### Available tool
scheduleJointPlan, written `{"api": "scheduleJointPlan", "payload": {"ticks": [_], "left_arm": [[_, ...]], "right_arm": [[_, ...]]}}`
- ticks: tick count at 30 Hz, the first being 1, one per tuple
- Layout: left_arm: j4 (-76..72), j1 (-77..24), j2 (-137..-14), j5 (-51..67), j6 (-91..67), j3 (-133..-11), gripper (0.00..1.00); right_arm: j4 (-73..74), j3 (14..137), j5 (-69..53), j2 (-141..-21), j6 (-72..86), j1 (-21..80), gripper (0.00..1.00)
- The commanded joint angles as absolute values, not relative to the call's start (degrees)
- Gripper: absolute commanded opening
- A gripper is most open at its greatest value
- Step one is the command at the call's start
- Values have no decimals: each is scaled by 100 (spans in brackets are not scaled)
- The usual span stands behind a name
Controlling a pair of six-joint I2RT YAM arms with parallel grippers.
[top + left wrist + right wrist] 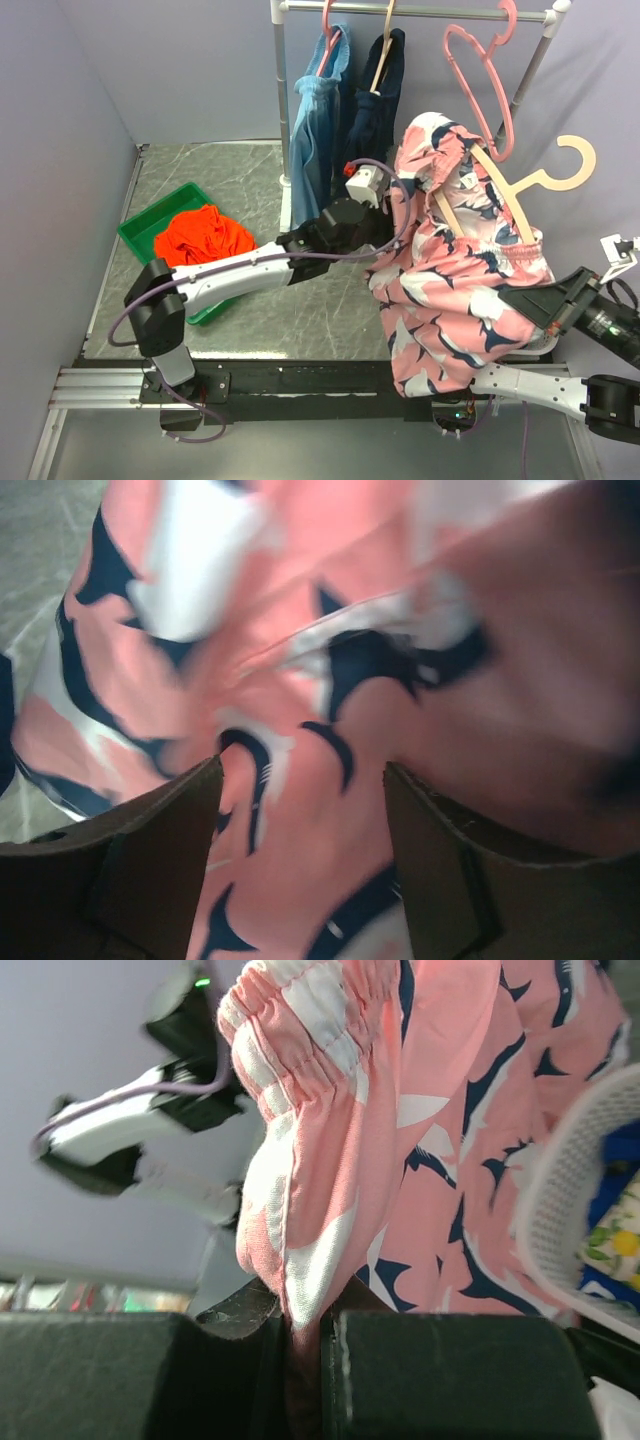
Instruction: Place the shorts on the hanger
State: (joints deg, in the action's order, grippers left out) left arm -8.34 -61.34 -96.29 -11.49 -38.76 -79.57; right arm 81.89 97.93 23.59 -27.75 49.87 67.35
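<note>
The pink shorts (455,285) with navy and white shapes hang in the air at the right, draped over the tan hanger (512,200). The hanger's arms run inside the waistband and its hook (572,160) sticks out to the upper right. My right gripper (540,300) is shut on a fold of the shorts (330,1150); in the right wrist view the gripper (305,1315) pinches pink cloth. My left gripper (388,205) is at the shorts' left edge. In the left wrist view the gripper (300,770) stands open, the printed fabric (330,650) close in front of it.
A green bin (140,228) holding an orange cloth (205,237) sits at the left. Behind, a rack rail (430,11) carries a light-blue garment (318,110), a dark navy garment (375,100) and pink hangers (482,70). A white basket (555,1210) with lemon-print cloth (615,1240) lies below the shorts.
</note>
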Motion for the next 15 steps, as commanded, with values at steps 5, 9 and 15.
{"api": "scheduleJointPlan", "payload": {"ticks": [5, 9, 15], "left_arm": [[-712, -6161, -9888, -1116, -3858, -8535, 79], [-563, -6161, -9686, -1248, -3718, -8376, 91], [-475, -6170, -8975, -1494, -3560, -7893, 99]], "right_arm": [[8121, 9290, 4357, -3383, 5511, 6741, 0], [7788, 9360, 4946, -3892, 5309, 6732, 0], [7077, 9922, 5406, -5149, 4422, 6671, 0]]}}
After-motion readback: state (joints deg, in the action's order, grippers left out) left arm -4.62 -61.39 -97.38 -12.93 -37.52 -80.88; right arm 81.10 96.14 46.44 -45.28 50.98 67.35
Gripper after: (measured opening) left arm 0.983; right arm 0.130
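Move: The right gripper holds the gathered waistband of the shorts, with their bulk some 14 cm ahead, 7 cm to its left and a little lower. The free stretch of rail lies roughly 45 cm ahead of it, 8 cm left and 15 cm higher; the hanger's hook is about 20 cm ahead and 3 cm right. The white basket stands about 14 cm ahead and 9 cm right, far below. From the left gripper, the shorts' middle is about 6 cm right, 4 cm back and slightly higher. Swing the right gripper forward about 8 cm towards the rail, bearing left late in the reach, keeping the waistband pinched; turn it some 20 degrees clockwise and roll its left side down by about as much. Keep the left gripper almost in place beside the hanging cloth, letting it sink only slightly, and spread its fingers from about two-thirds to nearly fully open. ##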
